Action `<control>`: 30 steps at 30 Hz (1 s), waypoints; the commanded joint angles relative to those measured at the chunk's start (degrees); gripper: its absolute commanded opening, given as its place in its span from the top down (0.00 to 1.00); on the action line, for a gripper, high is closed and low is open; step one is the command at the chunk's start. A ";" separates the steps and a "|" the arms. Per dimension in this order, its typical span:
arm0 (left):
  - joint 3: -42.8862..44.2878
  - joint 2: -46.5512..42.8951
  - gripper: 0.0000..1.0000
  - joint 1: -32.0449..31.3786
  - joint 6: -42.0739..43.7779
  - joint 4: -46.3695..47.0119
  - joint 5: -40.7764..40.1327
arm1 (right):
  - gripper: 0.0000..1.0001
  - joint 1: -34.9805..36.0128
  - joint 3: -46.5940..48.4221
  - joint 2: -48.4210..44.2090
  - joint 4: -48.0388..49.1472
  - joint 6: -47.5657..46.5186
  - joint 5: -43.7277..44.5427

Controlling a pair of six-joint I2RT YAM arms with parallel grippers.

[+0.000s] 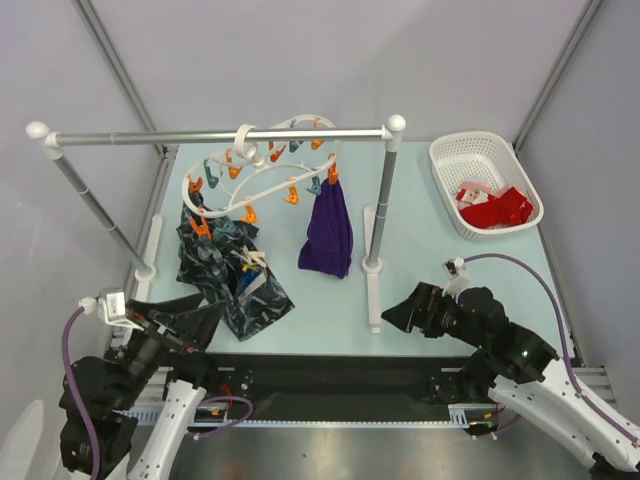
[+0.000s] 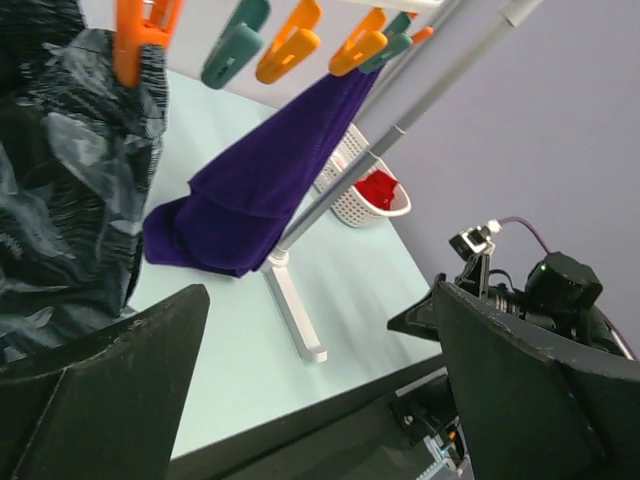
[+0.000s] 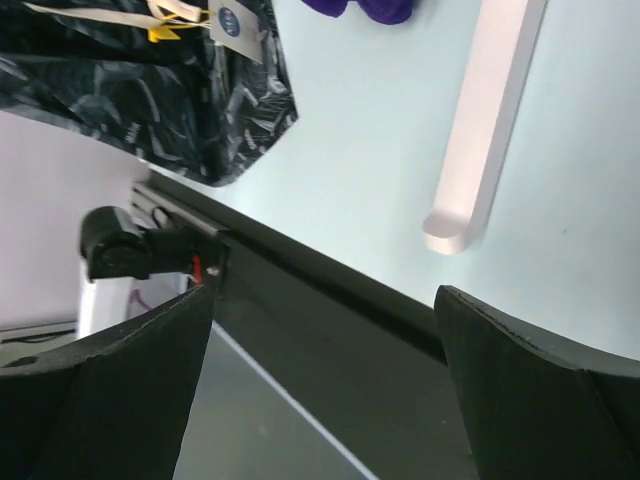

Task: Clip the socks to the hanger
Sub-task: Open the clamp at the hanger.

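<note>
Red socks (image 1: 495,208) lie heaped in a white basket (image 1: 452,160) at the back right; the left wrist view shows the red socks (image 2: 378,187) far off. The white oval hanger (image 1: 262,178) hooks over the grey rail, its orange and teal clothespins (image 2: 290,45) dangling. My left gripper (image 1: 185,318) (image 2: 320,300) is open and empty, high at the near left by the navy cloth. Near the rail's right foot, my right gripper (image 1: 398,308) (image 3: 325,295) is open with nothing in it, over the table's front edge.
A purple cloth (image 1: 327,230) and a navy marbled cloth (image 1: 225,265) hang clipped from the hanger. The grey rail (image 1: 220,135) stands on two posts with white feet (image 3: 480,130). A black strip edges the table front (image 3: 330,290).
</note>
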 commanded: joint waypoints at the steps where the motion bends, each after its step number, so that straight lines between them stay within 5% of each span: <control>1: 2.13 -0.58 0.00 0.45 1.16 -6.70 -4.91 | 0.00 -0.01 4.27 3.10 0.99 -7.09 1.72; 4: 0.37 -1.81 0.01 0.45 3.45 -2.93 1.06 | 0.00 0.07 7.26 9.58 7.03 -12.53 0.68; 9: 0.63 1.51 0.00 0.45 2.92 -3.35 -0.51 | 0.00 2.35 12.61 22.16 23.82 -19.29 -6.71; 16: 7.74 13.30 0.14 0.45 6.44 -10.47 -8.32 | 0.17 17.81 22.28 38.43 43.17 -39.92 6.36; 21: 8.46 11.38 0.24 0.45 5.83 -5.30 -6.41 | 0.42 24.68 26.68 47.21 55.29 -51.73 11.92; 30: 5.21 8.39 0.35 0.45 4.25 -1.42 -0.52 | 0.41 25.48 34.24 57.33 66.02 -60.96 13.68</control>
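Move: The teal clamp at the hanger's near left is about 15 cm ahead of the left hand, 4 cm to its right and a little above it. From the right hand, the clamp lies roughly 10 cm ahead, 33 cm left and 23 cm up. Counted from the right hand, the orange clamp gripping the black cloth is some 9 cm ahead and 37 cm left, a second orange clamp 12 cm ahead and 29 cm left, both at the teal clamp's height; the purple sock hangs about 16 cm ahead, 17 cm left. Towards the near left clamps of the hanger, touching nothing yet, the right hand sweeps about 23 cm left while climbing some 18 cm and easing a little forward; its fingers swing up by about 60 degrees and close to a bit over half open. The left hand dips and noses forward, then rises back to its old height, narrowing its fingers to about two thirds. ##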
